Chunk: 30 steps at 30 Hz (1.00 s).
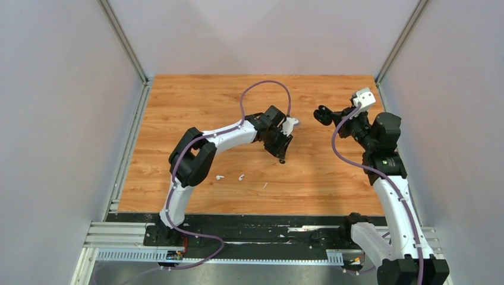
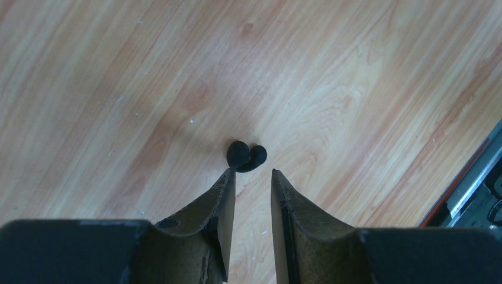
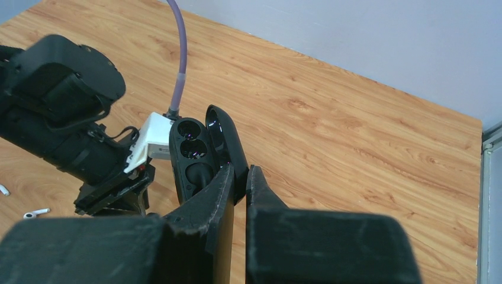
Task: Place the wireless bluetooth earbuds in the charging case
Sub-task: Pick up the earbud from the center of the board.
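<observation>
Two white earbuds point(image 1: 220, 177) point(image 1: 241, 177) lie on the wood near the front, left of centre; the right wrist view shows both earbuds point(image 3: 35, 212) at its lower left. My right gripper point(image 3: 240, 168) is shut on the black charging case point(image 3: 198, 151), held above the table with its lid open and its wells empty. The case point(image 1: 324, 114) hangs right of centre. My left gripper point(image 2: 250, 171) points down at the table's middle, jaws partly apart, nothing between them. A small black rounded piece point(image 2: 245, 157) lies just past its left fingertip. The left gripper point(image 1: 282, 155) is well right of the earbuds.
A thin white fleck point(image 1: 264, 185) lies on the wood right of the earbuds. Grey walls enclose the table point(image 1: 196, 101) on three sides. A black rail point(image 1: 255, 222) runs along the near edge. The left arm's purple cable point(image 1: 264, 83) loops over the back.
</observation>
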{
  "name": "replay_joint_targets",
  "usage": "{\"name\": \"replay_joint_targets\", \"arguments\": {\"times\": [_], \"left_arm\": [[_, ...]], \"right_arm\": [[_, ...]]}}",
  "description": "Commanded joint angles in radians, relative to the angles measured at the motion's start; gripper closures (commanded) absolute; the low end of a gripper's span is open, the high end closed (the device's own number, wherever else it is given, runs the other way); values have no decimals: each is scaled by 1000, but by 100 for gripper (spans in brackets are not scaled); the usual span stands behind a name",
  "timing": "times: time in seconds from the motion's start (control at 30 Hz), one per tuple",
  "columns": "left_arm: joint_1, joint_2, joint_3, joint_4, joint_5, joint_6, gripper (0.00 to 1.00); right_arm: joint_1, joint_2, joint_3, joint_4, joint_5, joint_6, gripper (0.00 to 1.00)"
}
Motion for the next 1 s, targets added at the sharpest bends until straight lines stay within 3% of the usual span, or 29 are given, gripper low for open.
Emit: {"name": "replay_joint_targets", "arguments": {"times": [0.0,0.33,0.6,0.8,0.97], "left_arm": [[15,53,59,-8,34,-94,66],[16,112,98,-8,-5,-103,71],[9,142,132,-5,62,-65,76],[7,151,147,-10,155,-28,95],[20,63,115,-17,205,95,100]], "right_arm": [[-9,2,48,42,11,37,100],[-44,19,44,56,-1,38,100],[-50,24,33,66,5,36,100],[-53,41,44,65,2,33,100],[-55,64,66,65,1,20,100]]}}
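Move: The black earbud at the board's center lies just under my left hand, about 3 cm below and roughly 1 cm to the right, neither ahead nor back. On the table, the nearer white earbud is some 15 cm to the left of that hand and 6 cm back; a thin white sliver lies about 6 cm left and 9 cm back. From my right hand, which holds the open charging case, the black earbud is some 15 cm left, 3 cm back and 26 cm down. My left hand drops almost 3 cm straight down over the black earbud, its part-open fingers straddling it, eases about 1 cm forward, then slides some 2 cm right and a little back along the board while the fingers shut and their tips pinch the earbud. My right hand keeps its hold on the charging case and drifts 1.5 cm right and a bit forward. ##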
